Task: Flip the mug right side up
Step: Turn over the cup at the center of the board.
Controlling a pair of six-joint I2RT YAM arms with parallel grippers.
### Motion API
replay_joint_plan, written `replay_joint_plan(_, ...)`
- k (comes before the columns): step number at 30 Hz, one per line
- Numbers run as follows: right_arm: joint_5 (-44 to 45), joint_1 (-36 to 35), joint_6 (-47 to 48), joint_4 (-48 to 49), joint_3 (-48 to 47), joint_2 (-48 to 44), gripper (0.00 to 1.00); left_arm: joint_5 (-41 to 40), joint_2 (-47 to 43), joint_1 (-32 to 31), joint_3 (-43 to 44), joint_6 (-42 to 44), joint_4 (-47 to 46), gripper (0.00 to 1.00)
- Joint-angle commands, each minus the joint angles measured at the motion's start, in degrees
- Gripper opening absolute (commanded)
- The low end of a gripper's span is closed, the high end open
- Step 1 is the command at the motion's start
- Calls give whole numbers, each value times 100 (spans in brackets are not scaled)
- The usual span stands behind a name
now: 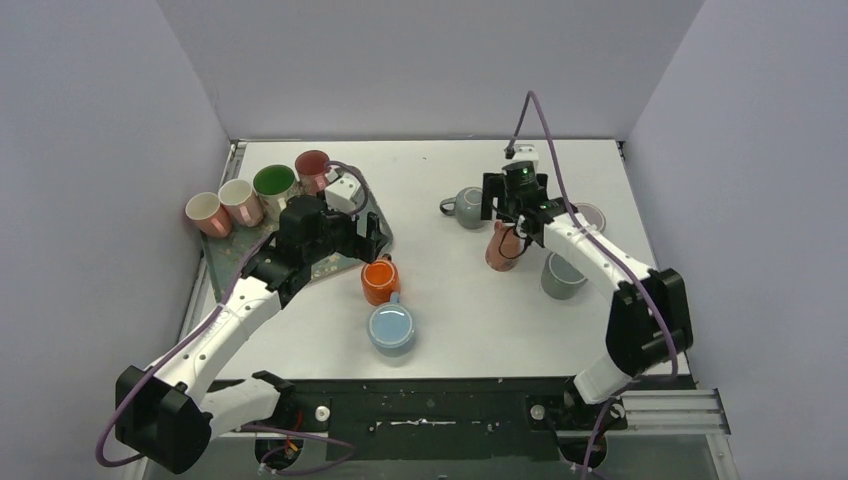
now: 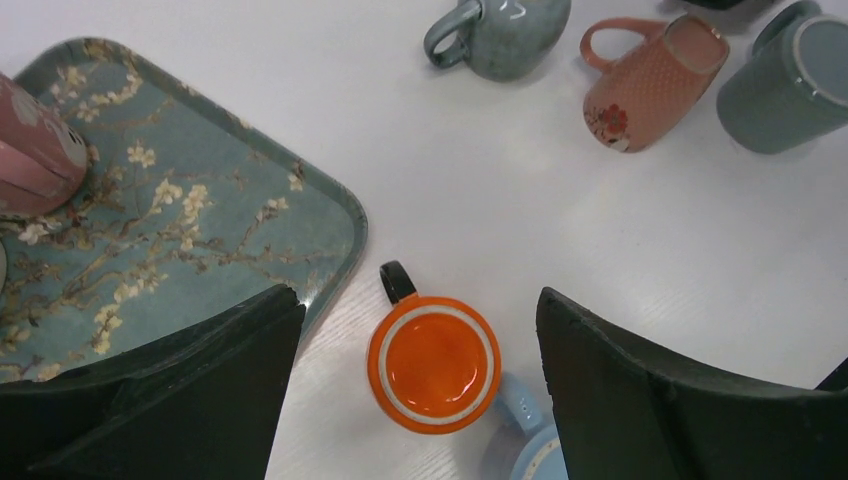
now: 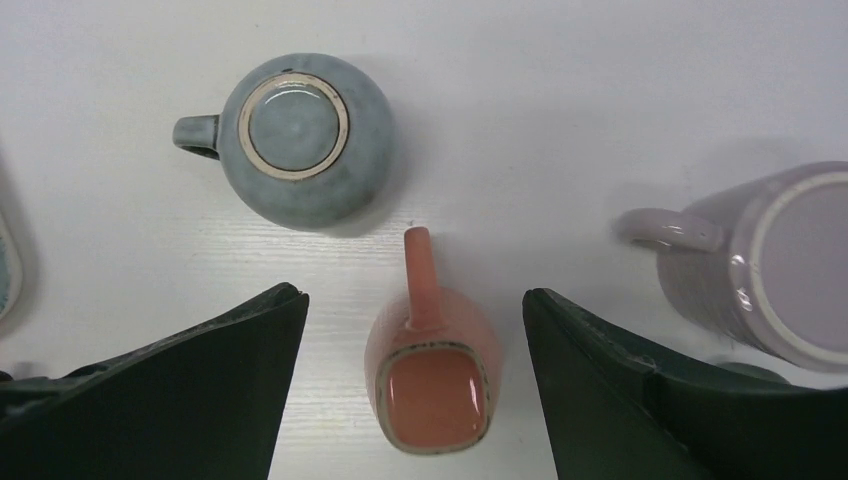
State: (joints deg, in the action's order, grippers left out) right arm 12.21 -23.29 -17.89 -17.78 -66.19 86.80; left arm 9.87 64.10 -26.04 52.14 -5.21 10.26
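A salmon-pink mug (image 3: 432, 375) stands upside down on the white table, its square base up and its handle pointing away. My right gripper (image 3: 415, 295) hangs open above it, one finger on each side and a gap to each. In the top view that mug (image 1: 500, 248) sits just below the right gripper (image 1: 508, 225). An orange mug (image 2: 433, 363) with a black handle stands upside down. Over it my left gripper (image 2: 417, 300) is open and holds nothing. The left gripper (image 1: 372, 232) is beside the tray's corner.
A blue-grey mug (image 3: 302, 140) and a lilac mug (image 3: 770, 265) stand base up near the pink one. A light blue mug (image 1: 391, 328) touches the orange one. The floral tray (image 2: 200, 200) on the left carries several upright mugs, among them a green one (image 1: 273, 183).
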Motion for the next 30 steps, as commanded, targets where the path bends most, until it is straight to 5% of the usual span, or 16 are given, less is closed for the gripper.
replay_joint_plan(1,-833,291,267,-690,-687,833,81,-106,-202,29,-214,45,-145,85)
replay_joint_plan(11,-2303,195,625,-1256,-791,1469,76,-90,-330,31,-271,389,-16,85)
replay_joint_plan(18,-1962,-389,731,-1518,-647,1187,81,-311,-285,29,-319,476,-17,85)
replay_joint_plan(30,-2021,-468,844,-1676,-570,1054,32,-748,-335,38,-373,658,-3,85)
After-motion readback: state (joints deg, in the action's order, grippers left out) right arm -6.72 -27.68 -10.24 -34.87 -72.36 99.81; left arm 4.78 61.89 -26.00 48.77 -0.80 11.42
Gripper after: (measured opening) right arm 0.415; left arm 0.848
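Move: The upside-down pink mug at the board's centre, its handle pointing forward, lies about 5 cm back from the right hand, 1 cm to its left and 10 cm below. From this hand, the round grey mug is some 4 cm ahead and 9 cm left; the grey-green mug sits 11 cm back and 13 cm right, and the lilac mug about level and 17 cm right. From the left hand, the pink mug is roughly 5 cm ahead, 27 cm right and 16 cm below. Onto the pink mug's handle the right hand sinks about 9 cm, fingers tipping some 25 degrees farther down, then draws back and left, turning about 20 degrees counter-clockwise and shifting the mug along. Near the end it slows, rises slightly, and its open fingers close to pinch the handle. ##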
